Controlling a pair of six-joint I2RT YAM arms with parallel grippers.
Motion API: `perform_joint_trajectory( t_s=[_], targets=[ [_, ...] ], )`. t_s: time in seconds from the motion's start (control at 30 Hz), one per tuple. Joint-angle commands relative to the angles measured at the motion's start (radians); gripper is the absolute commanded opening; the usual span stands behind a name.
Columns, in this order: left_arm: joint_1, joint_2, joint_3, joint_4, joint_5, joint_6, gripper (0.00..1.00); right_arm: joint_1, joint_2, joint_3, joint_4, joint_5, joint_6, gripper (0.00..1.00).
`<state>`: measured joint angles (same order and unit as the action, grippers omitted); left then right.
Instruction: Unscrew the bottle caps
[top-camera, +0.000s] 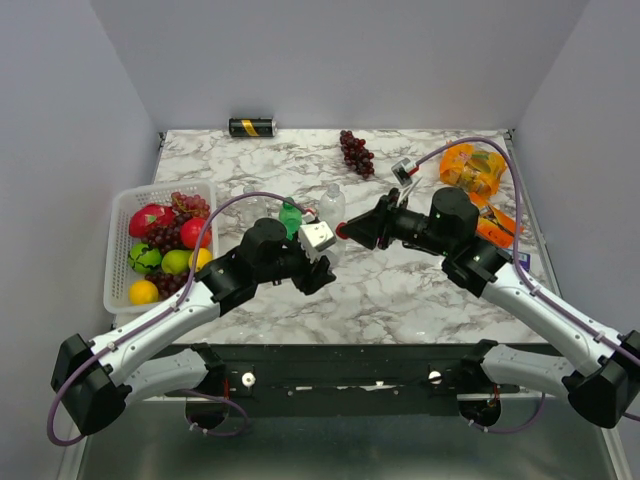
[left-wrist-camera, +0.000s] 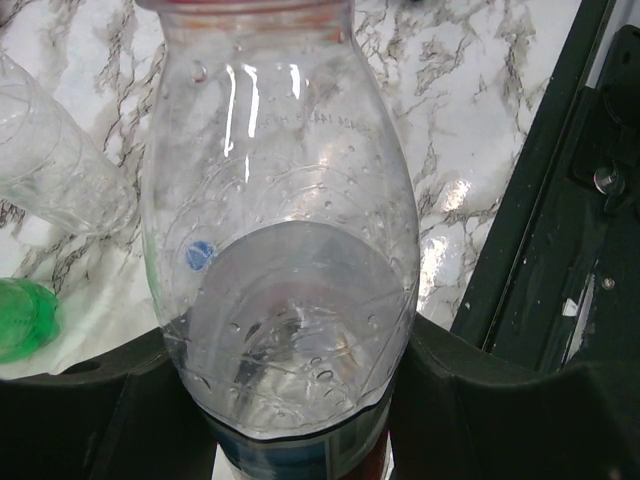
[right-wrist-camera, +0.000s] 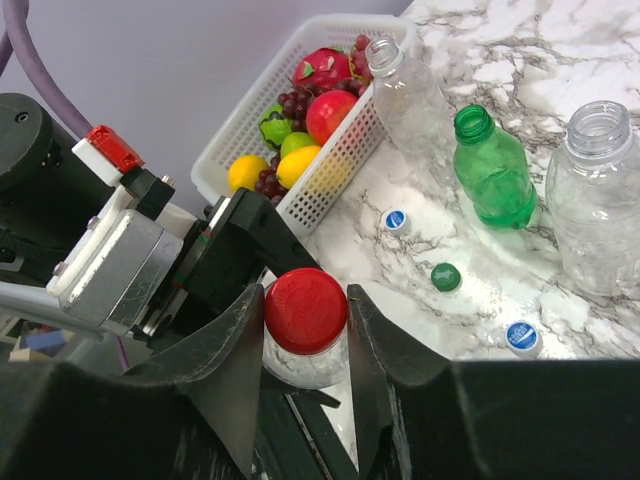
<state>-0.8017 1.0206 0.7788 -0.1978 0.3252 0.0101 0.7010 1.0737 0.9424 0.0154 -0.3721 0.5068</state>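
My left gripper (left-wrist-camera: 290, 400) is shut on the body of a clear bottle (left-wrist-camera: 285, 230) with a mostly blue label, held off the table and tilted toward the right arm. Its red cap (right-wrist-camera: 305, 310) sits between the fingers of my right gripper (right-wrist-camera: 305, 335), which press on it from both sides. In the top view the two grippers meet at the cap (top-camera: 343, 231) above the table's middle. A green bottle (right-wrist-camera: 492, 175), a clear bottle (right-wrist-camera: 598, 200) and a longer clear bottle (right-wrist-camera: 410, 100) stand with open necks. Two blue-and-white caps (right-wrist-camera: 396, 220) (right-wrist-camera: 520, 337) and a green cap (right-wrist-camera: 446, 276) lie loose.
A white basket (top-camera: 120, 250) of fruit stands at the left edge. A black-and-gold can (top-camera: 251, 127) lies at the back. Dark grapes (top-camera: 356, 152) and an orange packet (top-camera: 472, 168) lie at the back right.
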Motion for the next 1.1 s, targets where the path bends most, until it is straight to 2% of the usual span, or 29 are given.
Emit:
perform_joint_trajectory(
  t_s=[0.0,0.03,0.13,0.17,0.23,0.27,0.37,0.5,0.67,0.87,0.97,1.0,1.07],
  targets=[
    [-0.004,-0.019,0.020,0.018,-0.017,-0.001,0.40,0.012,0.017,0.009,0.023,-0.094,-0.008,0.31],
    [-0.004,-0.024,0.019,0.018,0.006,0.001,0.40,0.012,0.022,0.007,0.040,-0.131,-0.011,0.25],
    [-0.002,-0.051,0.013,0.038,0.098,0.021,0.40,0.012,0.028,-0.008,0.096,-0.230,-0.030,0.17],
    [-0.002,-0.062,0.004,0.053,0.171,0.025,0.40,0.012,0.029,-0.010,0.104,-0.252,-0.037,0.13],
    [-0.002,-0.085,0.002,0.060,0.234,0.042,0.40,0.011,0.025,-0.013,0.119,-0.310,-0.069,0.01],
    [-0.002,-0.093,0.000,0.064,0.303,0.048,0.40,0.011,0.016,-0.016,0.124,-0.329,-0.082,0.01],
    [-0.002,-0.113,0.002,0.067,0.392,0.065,0.40,0.011,0.002,-0.024,0.142,-0.436,-0.137,0.01],
    [-0.002,-0.111,0.014,0.058,0.585,0.079,0.39,0.011,-0.009,-0.039,0.153,-0.566,-0.218,0.01],
    [-0.002,-0.088,0.037,0.031,0.738,0.083,0.39,0.009,-0.008,-0.047,0.152,-0.743,-0.300,0.01],
    [-0.002,-0.067,0.048,0.024,0.816,0.077,0.38,0.003,-0.008,-0.048,0.136,-0.811,-0.381,0.01],
    [-0.001,-0.062,0.047,0.023,0.805,0.073,0.38,-0.001,-0.009,-0.048,0.136,-0.795,-0.389,0.01],
    [-0.002,-0.063,0.045,0.023,0.796,0.074,0.38,-0.001,-0.009,-0.047,0.136,-0.783,-0.380,0.03],
    [-0.002,-0.063,0.042,0.023,0.763,0.073,0.38,-0.005,-0.015,-0.042,0.135,-0.731,-0.367,0.15]
  ],
)
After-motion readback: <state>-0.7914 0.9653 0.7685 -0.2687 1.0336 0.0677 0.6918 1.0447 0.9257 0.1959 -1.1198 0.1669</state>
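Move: The right hand already pinches the red cap between its pads. From the left hand, which holds the bottle's body, the cap is about 6 cm to the right, 9 above and 2 ahead. From the right hand the empty clear bottle stands some 13 cm ahead, 3 left and 17 below, and the green bottle about 12 ahead, 13 left and 19 below. Gripping bottle and red cap, both hands swing back about 12 cm, left turning clockwise, right counter-clockwise some 40 degrees. ##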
